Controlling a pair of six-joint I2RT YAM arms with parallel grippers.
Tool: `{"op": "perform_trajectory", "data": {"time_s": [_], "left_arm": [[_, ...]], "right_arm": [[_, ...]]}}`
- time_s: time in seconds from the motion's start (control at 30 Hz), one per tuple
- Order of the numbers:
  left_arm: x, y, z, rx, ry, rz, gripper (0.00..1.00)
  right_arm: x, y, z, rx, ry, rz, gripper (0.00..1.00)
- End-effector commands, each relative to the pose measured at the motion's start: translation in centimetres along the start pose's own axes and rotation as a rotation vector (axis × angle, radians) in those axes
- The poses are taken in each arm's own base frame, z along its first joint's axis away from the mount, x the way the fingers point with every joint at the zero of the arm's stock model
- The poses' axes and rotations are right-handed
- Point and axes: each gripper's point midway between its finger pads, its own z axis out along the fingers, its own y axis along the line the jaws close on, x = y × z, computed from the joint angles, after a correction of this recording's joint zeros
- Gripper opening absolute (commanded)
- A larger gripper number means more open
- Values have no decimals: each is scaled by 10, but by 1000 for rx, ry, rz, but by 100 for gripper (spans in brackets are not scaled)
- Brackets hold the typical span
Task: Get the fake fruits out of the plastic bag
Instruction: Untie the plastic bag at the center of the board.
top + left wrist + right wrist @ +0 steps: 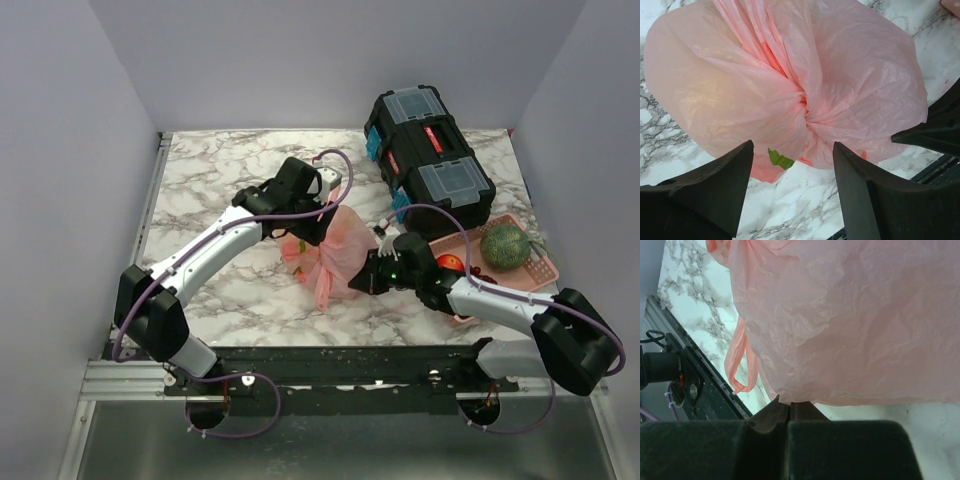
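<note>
The pink plastic bag (340,252) lies bunched at mid-table, twisted into a knot-like gather (804,102). The fake fruits are hidden inside it. The green patches are print on the bag itself, and a faint yellow tint (715,107) shows through the film. My left gripper (332,212) hovers at the bag's far side. It is open (792,150), with marble between its fingers (722,187) and the bag just ahead. My right gripper (366,281) is shut (789,406), its tips pinching the bag's lower edge (850,320). A loop handle (738,367) hangs free.
A black toolbox (428,152) stands at the back right. To its front, a rigid pink basket (535,268) holds a green netted melon (505,243) and a red apple (450,263). Walls close in on three sides, and a metal rail (300,365) runs along the near edge.
</note>
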Motion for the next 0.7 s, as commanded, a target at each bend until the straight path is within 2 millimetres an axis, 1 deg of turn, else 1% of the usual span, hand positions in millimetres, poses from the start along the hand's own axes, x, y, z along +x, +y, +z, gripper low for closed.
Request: {"op": "perform_trajectory", "data": {"time_s": [0.0,0.1,0.2,0.27,0.33,0.37,0.43,0.53,0.67], "left_arm": [[5,4,10,-20,18,6,65],[11,3,23,-14,72,-14,65],[16,5,33,-26,113,-42,55],[20,6,38,-36,132,-57,44],[24,11,37,-70,160,-75,27],[26,13,35,-81,174,-78,15],[35,18,31,-102,203,-69,0],[51,27,19,-141,261,-31,0],[59,34,10,-149,267,-5,0]], "right_arm": [[7,7,0,-41,33,-6,1],[9,13,0,-70,43,-16,1],[11,16,-3,-82,50,-38,1],[12,15,-5,-72,55,-50,1],[11,11,-5,-47,55,-55,1],[11,9,-4,-35,56,-54,1],[8,9,-4,-30,49,-53,1],[2,15,-5,-52,26,-55,1],[1,15,-4,-53,25,-72,1]]}}
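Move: The bag's knot lies about 6 cm below the left hand, a centimetre or so ahead and 1 cm to its right. The bag's standing loop is some 8 cm ahead of that hand and 3 cm to its right, and the loose tail loop about 9 cm back and 1 cm right, both lower than the hand; the toolbox stands around 17 cm ahead and 21 cm right. From the right hand the knot is about 6 cm ahead, 6 cm left and slightly above. The left hand sinks about 6 cm with open fingers onto the pink bag's bunched neck, its fingers tilting some 15 degrees steeper, and shuts them fully on the film right beside the knot, then draws about 2 cm to the left with the pinch kept. The right hand keeps its shut fingers on the bag's near right side, easing about 1 cm back. ##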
